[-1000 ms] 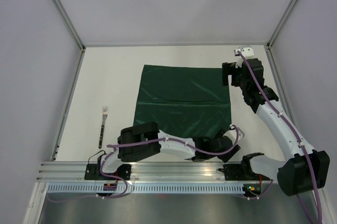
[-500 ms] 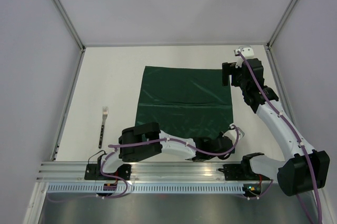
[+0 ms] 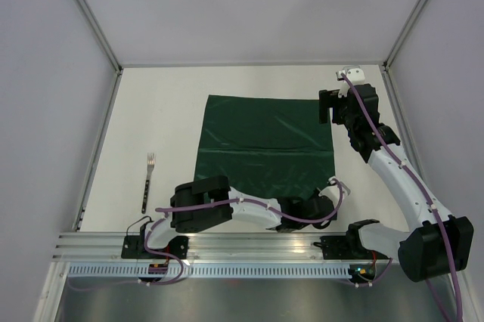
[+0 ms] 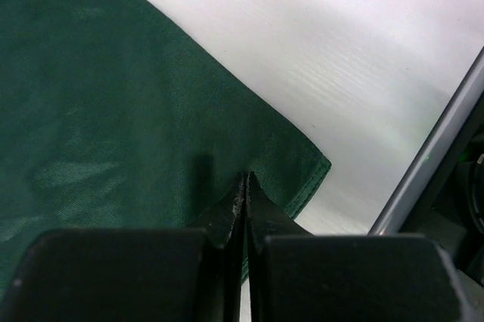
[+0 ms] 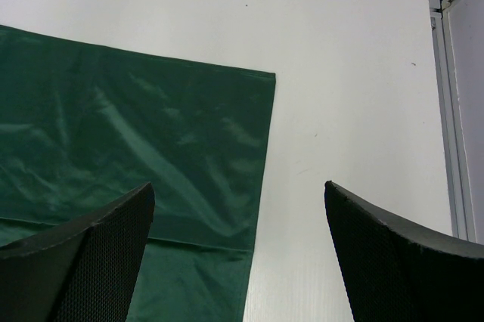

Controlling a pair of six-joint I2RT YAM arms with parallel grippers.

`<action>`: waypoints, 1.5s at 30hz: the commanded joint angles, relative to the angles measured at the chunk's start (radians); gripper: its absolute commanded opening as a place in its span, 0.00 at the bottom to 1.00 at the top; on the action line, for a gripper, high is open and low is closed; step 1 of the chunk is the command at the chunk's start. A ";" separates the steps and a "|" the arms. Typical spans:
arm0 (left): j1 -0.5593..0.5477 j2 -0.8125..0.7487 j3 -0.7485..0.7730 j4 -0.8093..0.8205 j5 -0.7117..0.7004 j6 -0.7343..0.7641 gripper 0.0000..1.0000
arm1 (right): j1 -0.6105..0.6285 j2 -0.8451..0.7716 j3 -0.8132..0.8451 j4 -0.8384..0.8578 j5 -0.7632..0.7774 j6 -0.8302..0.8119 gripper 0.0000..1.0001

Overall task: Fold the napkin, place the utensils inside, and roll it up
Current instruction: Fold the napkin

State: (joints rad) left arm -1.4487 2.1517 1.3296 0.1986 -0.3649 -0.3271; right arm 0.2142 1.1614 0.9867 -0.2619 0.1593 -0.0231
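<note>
The dark green napkin (image 3: 265,144) lies spread flat mid-table, with a crease across its middle. My left gripper (image 3: 329,186) is down at its near right corner. In the left wrist view the gripper (image 4: 246,178) is shut, its tips over the napkin (image 4: 113,95) just inside the hemmed corner. My right gripper (image 3: 325,106) hovers over the far right corner. In the right wrist view that gripper (image 5: 238,186) stands wide open and empty, with the napkin's (image 5: 136,133) right edge running between its fingers. A fork (image 3: 148,181) lies on the table to the left of the napkin, tines pointing away.
White walls with metal frame posts (image 3: 91,23) close in the table on the left, back and right. A metal rail (image 3: 227,243) runs along the near edge by the arm bases and shows in the left wrist view (image 4: 431,163) close to the napkin corner.
My left gripper has shut at the napkin's near right corner. The right arm and the fork have not moved.
</note>
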 commanded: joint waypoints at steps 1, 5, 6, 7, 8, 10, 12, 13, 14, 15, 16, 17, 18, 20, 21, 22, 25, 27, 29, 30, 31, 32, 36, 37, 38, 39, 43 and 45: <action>0.019 -0.009 0.025 -0.018 -0.031 0.002 0.02 | 0.004 -0.008 -0.002 -0.002 0.020 -0.012 0.98; 0.040 -0.013 0.016 -0.031 -0.029 -0.006 0.02 | 0.004 -0.008 -0.003 -0.002 0.019 -0.012 0.98; 0.042 -0.015 0.014 -0.030 -0.029 -0.004 0.02 | 0.005 -0.009 -0.003 -0.002 0.019 -0.012 0.98; 0.045 -0.013 0.010 -0.031 -0.029 0.000 0.02 | 0.004 -0.009 -0.002 -0.002 0.019 -0.012 0.98; 0.047 -0.018 0.008 -0.031 -0.029 0.002 0.02 | 0.002 -0.008 -0.002 -0.003 0.020 -0.014 0.98; 0.054 -0.016 0.005 -0.036 -0.037 0.016 0.02 | 0.004 -0.009 -0.002 -0.003 0.017 -0.014 0.98; 0.062 -0.029 -0.016 -0.024 -0.010 0.036 0.02 | 0.004 -0.009 -0.002 -0.005 0.016 -0.014 0.98; 0.062 -0.036 -0.024 -0.012 0.004 0.048 0.02 | 0.004 -0.008 -0.002 -0.005 0.016 -0.014 0.98; 0.062 -0.044 -0.032 0.010 0.020 0.060 0.02 | 0.002 -0.008 -0.002 -0.005 0.016 -0.014 0.98; 0.060 -0.056 -0.039 0.018 0.032 0.068 0.03 | 0.004 -0.006 -0.002 -0.004 0.016 -0.014 0.98; 0.060 -0.059 -0.046 0.021 0.050 0.074 0.04 | 0.004 -0.008 0.000 -0.003 0.016 -0.015 0.98; 0.060 -0.065 -0.049 0.024 0.058 0.076 0.05 | 0.004 -0.006 0.000 -0.003 0.017 -0.015 0.98; 0.059 -0.072 -0.052 0.042 0.064 0.079 0.07 | 0.004 -0.008 0.000 -0.007 0.017 -0.015 0.98; 0.050 -0.091 -0.075 0.070 0.075 0.083 0.16 | 0.004 -0.009 -0.002 -0.005 0.017 -0.017 0.98; 0.038 -0.098 -0.085 0.096 0.076 0.095 0.25 | 0.004 -0.009 -0.003 -0.005 0.016 -0.017 0.98; 0.031 -0.102 -0.087 0.108 0.069 0.103 0.29 | 0.004 -0.006 -0.003 -0.004 0.016 -0.017 0.98; 0.011 -0.096 -0.073 0.122 0.069 0.134 0.41 | 0.004 -0.005 -0.003 -0.003 0.016 -0.017 0.98; 0.004 -0.089 -0.066 0.127 0.070 0.145 0.44 | 0.004 -0.005 -0.003 -0.003 0.019 -0.017 0.98; -0.007 -0.079 -0.056 0.139 0.069 0.155 0.52 | 0.004 -0.006 -0.003 -0.004 0.019 -0.017 0.98; -0.009 -0.076 -0.050 0.140 0.067 0.158 0.54 | 0.004 -0.005 -0.002 -0.005 0.017 -0.018 0.98; -0.012 -0.066 -0.043 0.153 0.067 0.163 0.60 | 0.004 -0.005 -0.003 -0.004 0.019 -0.020 0.98; -0.012 -0.066 -0.043 0.154 0.067 0.163 0.60 | 0.004 -0.005 -0.003 -0.003 0.019 -0.020 0.98; -0.016 -0.043 -0.029 0.183 0.076 0.192 0.65 | 0.004 -0.003 -0.003 -0.005 0.019 -0.018 0.98; -0.018 -0.035 -0.024 0.185 0.073 0.197 0.66 | 0.004 -0.005 -0.002 -0.005 0.019 -0.018 0.98; -0.018 -0.027 -0.023 0.199 0.073 0.201 0.67 | 0.005 -0.005 -0.002 -0.005 0.019 -0.018 0.98; -0.018 -0.015 -0.018 0.206 0.087 0.210 0.67 | 0.004 -0.005 -0.003 -0.002 0.019 -0.018 0.98; -0.018 0.022 -0.004 0.232 0.124 0.218 0.66 | 0.004 -0.009 -0.002 -0.002 0.020 -0.018 0.98; -0.021 0.034 0.002 0.240 0.130 0.221 0.65 | 0.004 -0.011 -0.003 -0.003 0.020 -0.018 0.98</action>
State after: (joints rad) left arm -1.4605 2.1548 1.2949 0.3729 -0.2741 -0.1532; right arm 0.2142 1.1614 0.9867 -0.2623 0.1589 -0.0307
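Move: The left hand's shut fingertips are down at the napkin just inside its near right corner; that corner lies about 3 cm back and 3 cm to the right of them, a centimetre below. The napkin's crease ends some 20 cm ahead of this hand and 3 cm to its right, and the table's front rail runs about 8 cm straight back. From the right hand the same corner is roughly 28 cm back, 1 cm right and 22 cm below. Forward first, level and with shut fingers, the left hand passes about 3 cm over the near right part of the napkin. It then turns back, opening its fingers to about two thirds, and goes roughly 4 cm back and 3 cm right while rising about 2 cm and yawing 10 degrees clockwise, so that the open fingers come to straddle the near right corner from above. ##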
